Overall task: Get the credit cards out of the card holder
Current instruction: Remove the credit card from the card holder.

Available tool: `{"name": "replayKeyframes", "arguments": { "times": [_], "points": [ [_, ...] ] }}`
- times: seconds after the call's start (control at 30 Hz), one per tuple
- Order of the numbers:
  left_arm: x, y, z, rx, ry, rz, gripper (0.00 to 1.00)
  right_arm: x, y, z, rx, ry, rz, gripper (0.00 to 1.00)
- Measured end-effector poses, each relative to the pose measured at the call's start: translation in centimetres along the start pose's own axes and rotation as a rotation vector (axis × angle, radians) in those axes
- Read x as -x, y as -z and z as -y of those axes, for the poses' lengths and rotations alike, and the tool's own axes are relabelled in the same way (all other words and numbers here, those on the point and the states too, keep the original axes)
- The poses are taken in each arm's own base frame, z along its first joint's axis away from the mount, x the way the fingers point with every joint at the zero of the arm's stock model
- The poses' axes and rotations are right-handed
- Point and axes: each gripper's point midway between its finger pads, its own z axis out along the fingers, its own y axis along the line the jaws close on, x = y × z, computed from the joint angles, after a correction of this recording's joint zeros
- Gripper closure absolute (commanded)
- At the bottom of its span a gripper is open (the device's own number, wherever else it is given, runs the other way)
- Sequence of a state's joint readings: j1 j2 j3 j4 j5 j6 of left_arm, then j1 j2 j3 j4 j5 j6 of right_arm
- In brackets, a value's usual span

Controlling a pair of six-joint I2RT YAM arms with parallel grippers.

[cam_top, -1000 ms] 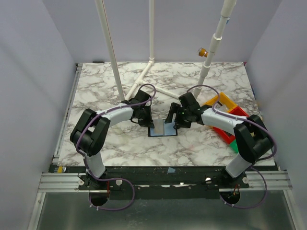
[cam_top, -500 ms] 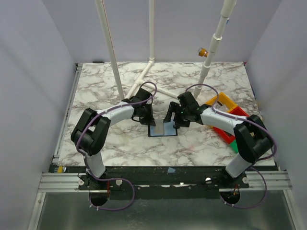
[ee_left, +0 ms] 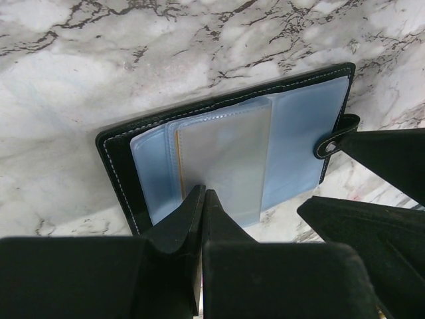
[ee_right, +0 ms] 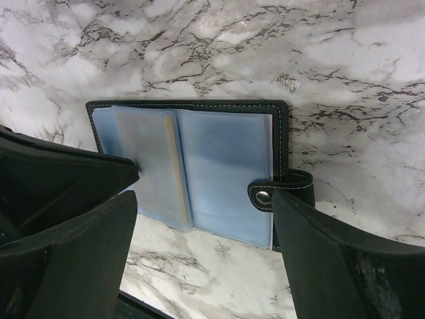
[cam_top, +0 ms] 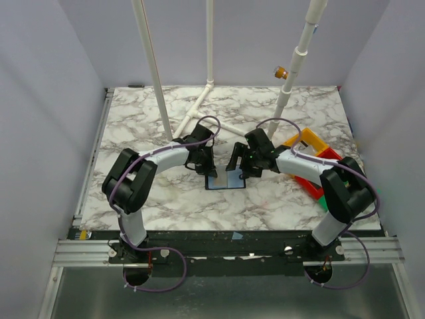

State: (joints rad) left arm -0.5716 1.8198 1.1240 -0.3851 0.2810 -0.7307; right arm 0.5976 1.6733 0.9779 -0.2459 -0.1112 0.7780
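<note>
The black card holder (cam_top: 226, 180) lies open and flat on the marble between both arms, its bluish sleeves (ee_left: 299, 146) facing up. A pale grey credit card (ee_left: 226, 156) with a tan edge sits in the middle sleeve and shows in the right wrist view too, credit card (ee_right: 149, 159). My left gripper (ee_left: 203, 194) is shut, its tips resting on that card's near edge; nothing shows between the jaws. My right gripper (ee_right: 206, 246) stands open over the holder's near edge, one finger beside the snap tab (ee_right: 265, 196).
Yellow (cam_top: 307, 141), red (cam_top: 327, 157) and green (cam_top: 323, 199) bins sit at the right, close behind the right arm. White pipes (cam_top: 199, 109) rise from the back of the marble table (cam_top: 133, 126).
The right gripper has edged a little left and farther back over the holder. The left arm has shifted slightly right; its tips stay at the holder.
</note>
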Motion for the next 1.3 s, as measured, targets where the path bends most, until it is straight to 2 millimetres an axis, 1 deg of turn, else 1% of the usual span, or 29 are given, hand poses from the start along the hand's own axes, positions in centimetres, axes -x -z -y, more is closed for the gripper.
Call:
{"name": "replayKeyframes", "arguments": {
  "times": [0.27, 0.53, 0.6, 0.63, 0.67, 0.7, 0.87, 0.97, 1.13, 1.23, 1.3],
  "points": [
    [-0.2, -0.6, 1.0, -0.013, -0.018, -0.004, 1.0, 0.0, -0.4, 0.0, 0.003, -0.008, 0.003, 0.14],
    [0.2, -1.2, 1.7, -0.022, -0.02, -0.005, 1.0, 0.0, -0.4, 0.1, 0.003, -0.007, 0.003, 0.16],
    [0.2, -1.2, 1.9, -0.024, -0.021, -0.005, 1.0, 0.0, -0.4, 0.1, 0.002, -0.007, 0.003, 0.2],
    [0.2, -1.3, 2.0, -0.026, -0.022, -0.006, 1.0, -0.1, -0.4, 0.1, 0.0, -0.006, 0.003, 0.24],
    [0.2, -1.4, 2.1, -0.029, -0.022, -0.008, 1.0, -0.1, -0.5, 0.2, -0.005, -0.004, 0.006, 0.31],
    [0.3, -1.4, 2.2, -0.029, -0.022, -0.008, 1.0, -0.1, -0.5, 0.2, -0.011, -0.001, 0.007, 0.33],
    [0.2, -1.5, 2.5, -0.038, -0.022, -0.015, 1.0, -0.6, -0.4, 0.5, -0.065, 0.04, 0.027, 0.34],
    [0.2, -1.5, 2.5, -0.039, -0.022, -0.017, 1.0, -1.0, 0.1, -0.2, -0.094, 0.091, 0.045, 0.34],
    [0.2, -1.5, 2.6, -0.04, -0.022, -0.017, 1.0, -1.5, 1.0, -2.5, -0.119, 0.179, 0.092, 0.34],
    [0.1, -1.5, 2.5, -0.04, -0.021, -0.019, 1.0, -1.8, 1.2, -2.6, -0.147, 0.207, 0.104, 0.36],
    [0.1, -1.5, 2.6, -0.04, -0.02, -0.018, 1.0, -1.8, 1.1, -2.5, -0.158, 0.21, 0.105, 0.4]
  ]
}}
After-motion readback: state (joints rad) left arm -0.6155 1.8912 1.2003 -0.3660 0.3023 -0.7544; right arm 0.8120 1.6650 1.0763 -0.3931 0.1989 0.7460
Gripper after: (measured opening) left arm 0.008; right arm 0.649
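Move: The closed left fingertips already rest at the clear sleeve over the gold credit card. The sleeve's middle is about 2 cm to their right, 1 cm ahead and 1 cm below. The holder's blue right-hand pocket is some 6 cm right and 1 cm ahead of the left hand. From the wide-open right hand, the sleeve lies about 4 cm left, 1 cm ahead and 2 cm down, and the strap with its snap some 3 cm right, level fore and aft, 2 cm down. Rightward and level, the shut left fingertips push the clear sleeve along about 3 cm, then stop and stay against it. The right hand first waits by the strap with a slight sink, then narrows its fingers by about a quarter without closing. Next it swings back and left roughly 2 cm each, rising about 1.5 cm with some 15 degrees of tilt, leaving the strap and coming towards the sleeve. ##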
